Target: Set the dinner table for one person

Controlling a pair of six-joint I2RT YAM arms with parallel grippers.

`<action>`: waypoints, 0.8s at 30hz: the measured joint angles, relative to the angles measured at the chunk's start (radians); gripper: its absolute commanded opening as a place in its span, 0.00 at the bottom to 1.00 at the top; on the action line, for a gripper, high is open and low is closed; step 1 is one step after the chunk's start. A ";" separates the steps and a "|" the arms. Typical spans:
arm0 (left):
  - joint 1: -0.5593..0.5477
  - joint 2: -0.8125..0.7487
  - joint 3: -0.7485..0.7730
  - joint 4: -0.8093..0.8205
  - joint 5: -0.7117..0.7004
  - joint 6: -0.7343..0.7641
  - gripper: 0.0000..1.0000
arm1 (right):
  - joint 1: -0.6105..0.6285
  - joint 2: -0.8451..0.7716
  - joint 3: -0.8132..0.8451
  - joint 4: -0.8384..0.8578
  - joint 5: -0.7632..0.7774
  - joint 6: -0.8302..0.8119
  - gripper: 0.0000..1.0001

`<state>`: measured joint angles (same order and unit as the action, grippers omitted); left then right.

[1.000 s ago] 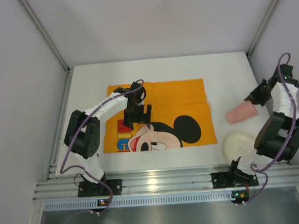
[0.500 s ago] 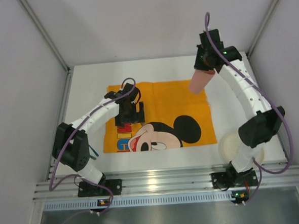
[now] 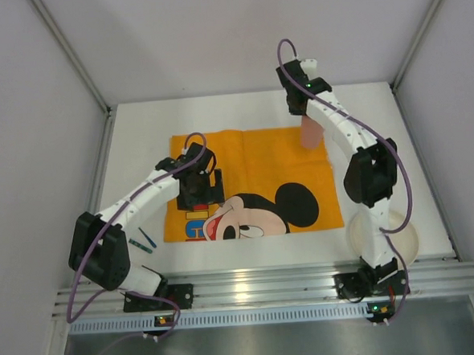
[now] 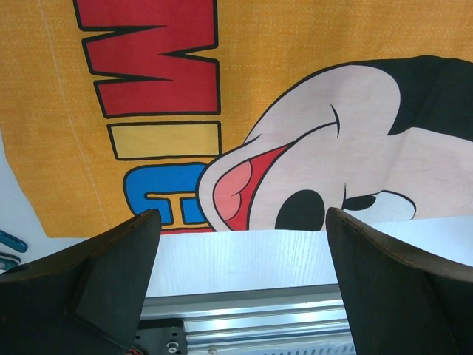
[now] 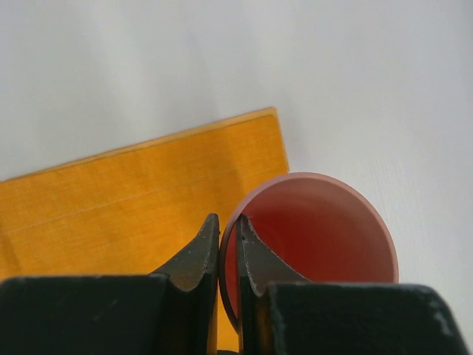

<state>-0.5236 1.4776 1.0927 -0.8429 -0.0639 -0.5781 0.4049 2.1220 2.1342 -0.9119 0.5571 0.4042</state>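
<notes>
The white dinner table carries an orange Mickey Mouse placemat in its middle. My right gripper is shut on the rim of a pink cup, held at the placemat's far right corner. In the right wrist view the fingers pinch the cup's wall, one inside and one outside. My left gripper is open and empty, hovering over the left part of the placemat; in its wrist view the jaws stand wide apart above the placemat's near edge.
A cream plate lies at the near right, partly hidden by the right arm. Blue-handled cutlery lies on the table left of the placemat, near the left arm. A metal rail runs along the near edge, and walls enclose the table.
The right arm has swung from the right side to the far side, carrying the pink cup to the placemat's far right corner. The left gripper has drifted left, uncovering the cutlery.
</notes>
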 measured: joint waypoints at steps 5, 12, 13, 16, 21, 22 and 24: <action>0.000 -0.003 -0.017 0.005 0.008 0.000 0.98 | 0.056 -0.003 -0.152 0.150 0.045 0.018 0.00; 0.000 -0.003 -0.019 0.005 0.018 0.005 0.98 | 0.092 0.039 -0.209 0.243 0.092 0.047 0.00; 0.000 -0.003 -0.019 0.004 0.018 0.006 0.98 | 0.092 0.039 -0.209 0.246 0.098 0.054 0.00; 0.000 -0.003 -0.019 0.003 0.017 0.013 0.98 | 0.092 0.034 -0.231 0.275 0.118 0.081 0.02; 0.000 -0.002 -0.019 0.005 0.018 0.020 0.98 | 0.092 -0.016 -0.311 0.316 0.118 0.105 0.26; 0.000 0.000 -0.019 0.005 0.018 0.021 0.98 | 0.092 -0.026 -0.332 0.314 0.115 0.110 0.33; 0.000 0.005 -0.019 0.006 0.018 0.023 0.98 | 0.092 -0.041 -0.365 0.314 0.109 0.112 0.47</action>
<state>-0.5236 1.4822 1.0737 -0.8371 -0.0456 -0.5556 0.4965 2.0808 1.7695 -0.5983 0.6666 0.5159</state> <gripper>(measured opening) 0.982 0.372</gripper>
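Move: The right hand holds the cup by the left side of its rim. The cup's spot, on the far right part of the placemat, lies about 17 cm below this hand, level left to right and 1 cm back. From the hand, Mickey's black ear lies some 18 cm back and 2 cm left, the plate about 29 cm back and 20 cm right. From the left hand, that spot lies about 24 cm ahead and 24 cm right, 7 cm lower. Still pinching the cup's rim, one finger inside and one outside, the right hand lowers it about 6 cm while carrying it some 4 cm left, onto the far right part of the placemat. There it stops briefly, then opens the fingers about a third of the way, letting go of the rim as the hand eases back nearly 2 cm and slightly lower. ##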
